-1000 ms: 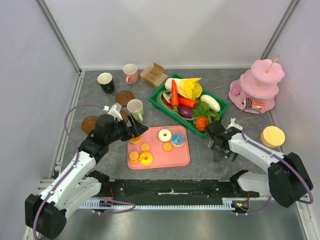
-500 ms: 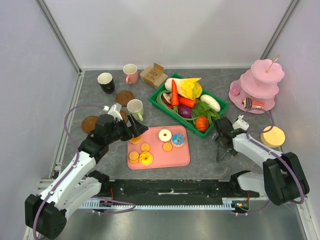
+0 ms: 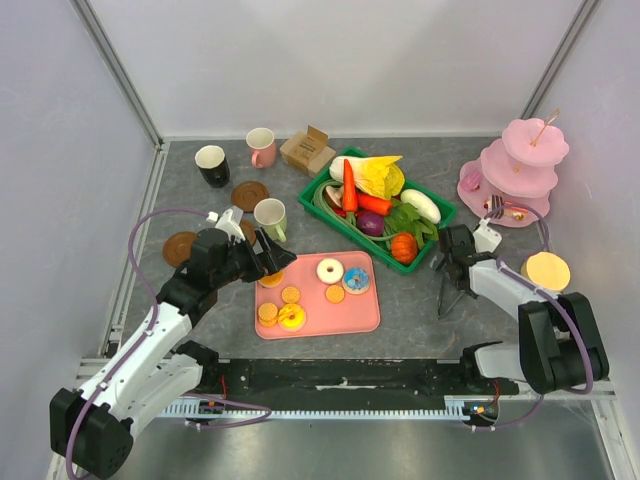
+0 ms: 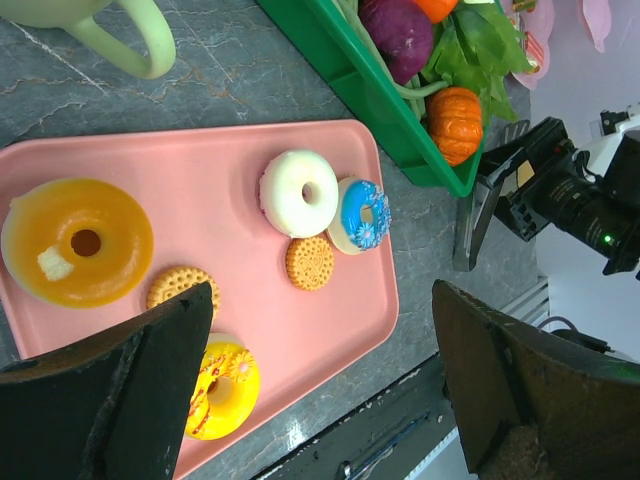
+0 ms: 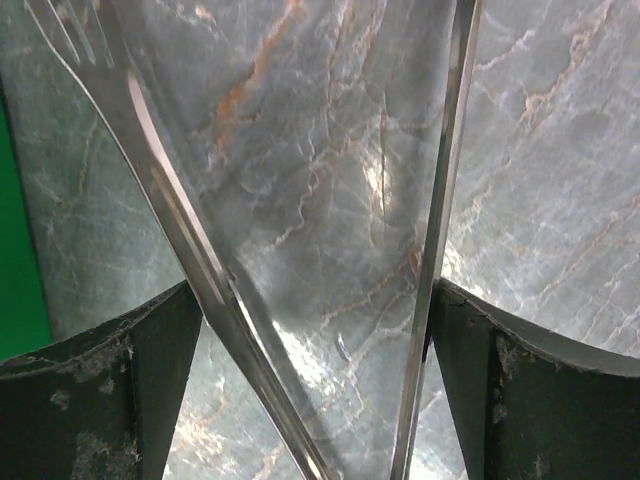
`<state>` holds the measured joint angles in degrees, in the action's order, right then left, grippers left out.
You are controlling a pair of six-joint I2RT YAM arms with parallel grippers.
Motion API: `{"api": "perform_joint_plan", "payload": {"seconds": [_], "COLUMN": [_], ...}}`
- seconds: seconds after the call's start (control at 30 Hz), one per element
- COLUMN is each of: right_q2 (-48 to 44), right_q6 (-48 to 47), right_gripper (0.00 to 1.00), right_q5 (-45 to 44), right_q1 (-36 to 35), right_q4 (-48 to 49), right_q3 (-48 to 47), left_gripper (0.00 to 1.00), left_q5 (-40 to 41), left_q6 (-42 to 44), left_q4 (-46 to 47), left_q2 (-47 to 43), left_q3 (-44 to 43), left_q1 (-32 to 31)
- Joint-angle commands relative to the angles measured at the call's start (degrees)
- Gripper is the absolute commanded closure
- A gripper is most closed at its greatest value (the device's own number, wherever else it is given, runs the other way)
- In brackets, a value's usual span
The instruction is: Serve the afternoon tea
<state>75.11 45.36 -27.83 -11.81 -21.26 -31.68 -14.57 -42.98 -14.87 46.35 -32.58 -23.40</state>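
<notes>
A pink tray (image 3: 362, 316) holds a white donut (image 4: 298, 192), a blue one (image 4: 362, 214), a yellow one (image 4: 222, 388), an orange one (image 4: 78, 240) and round biscuits (image 4: 310, 262). My left gripper (image 3: 272, 262) hovers open over the tray's left end with nothing between its fingers. Black (image 3: 212, 165), pink (image 3: 262, 147) and pale-green (image 3: 270, 218) mugs stand behind it, near brown coasters (image 3: 250, 194). My right gripper (image 3: 448, 268) is right of the tray, jaws wide open around metal tongs (image 3: 446, 297), whose two arms (image 5: 170, 220) press against its fingers.
A green basket (image 3: 440, 215) of toy vegetables sits behind the tray. A pink tiered stand (image 3: 520, 175) at the back right carries a cake slice (image 3: 515, 210). A pale yellow disc (image 3: 546, 271) lies near the right wall. A cardboard box (image 3: 308, 150) stands beside the pink mug.
My right arm has swung its gripper and the tongs back and a little to the right, turning them slightly. The left arm has not moved.
</notes>
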Motion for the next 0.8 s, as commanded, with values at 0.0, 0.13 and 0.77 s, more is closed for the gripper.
{"api": "perform_joint_plan", "payload": {"seconds": [0.0,0.13,0.77], "right_q2": [5.3,5.7,-27.1], "right_q6": [-1.9,-0.9,0.1], "right_gripper": [0.02,0.04,0.39], "right_q5": [3.2,3.3,10.6], "right_q1": [2.0,3.0,3.2], "right_q4": [-2.0,-0.9,-22.4], "right_q3": [1.6,2.3,-2.6], "left_gripper": [0.04,0.05,0.05], "left_q5": [0.8,0.8,1.4], "left_q6": [0.5,0.6,0.1], "left_q4": [0.9,0.9,-1.0], "left_q2": [0.1,0.2,-1.3], "left_q3": [-0.4,-0.5,-0.9], "left_q1": [-0.3,-0.3,-0.4]}}
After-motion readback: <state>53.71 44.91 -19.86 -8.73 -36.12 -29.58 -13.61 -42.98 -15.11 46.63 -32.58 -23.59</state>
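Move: The metal tongs already lie between my wide-open right fingers, their middle right about at the hand point, hinge end towards me. The pumpkin in the green basket is about 13 cm left and 6 cm ahead, the yellow cake some 20 cm right and level with me, the pink cake stand's middle roughly 19 cm ahead and 12 cm right. From my left hand the tongs are about 44 cm right, 1 cm ahead and 15 cm down. Staying low, I ease my right hand a further 1.5 cm forward and slightly right around the tongs, then close the fingers by about a third, squeezing the two arms together. As they close I draw back some 6 cm towards my base, then rise nearly 4 cm with the tongs, away from the cake stand, the hand's left side tilting up slightly. ##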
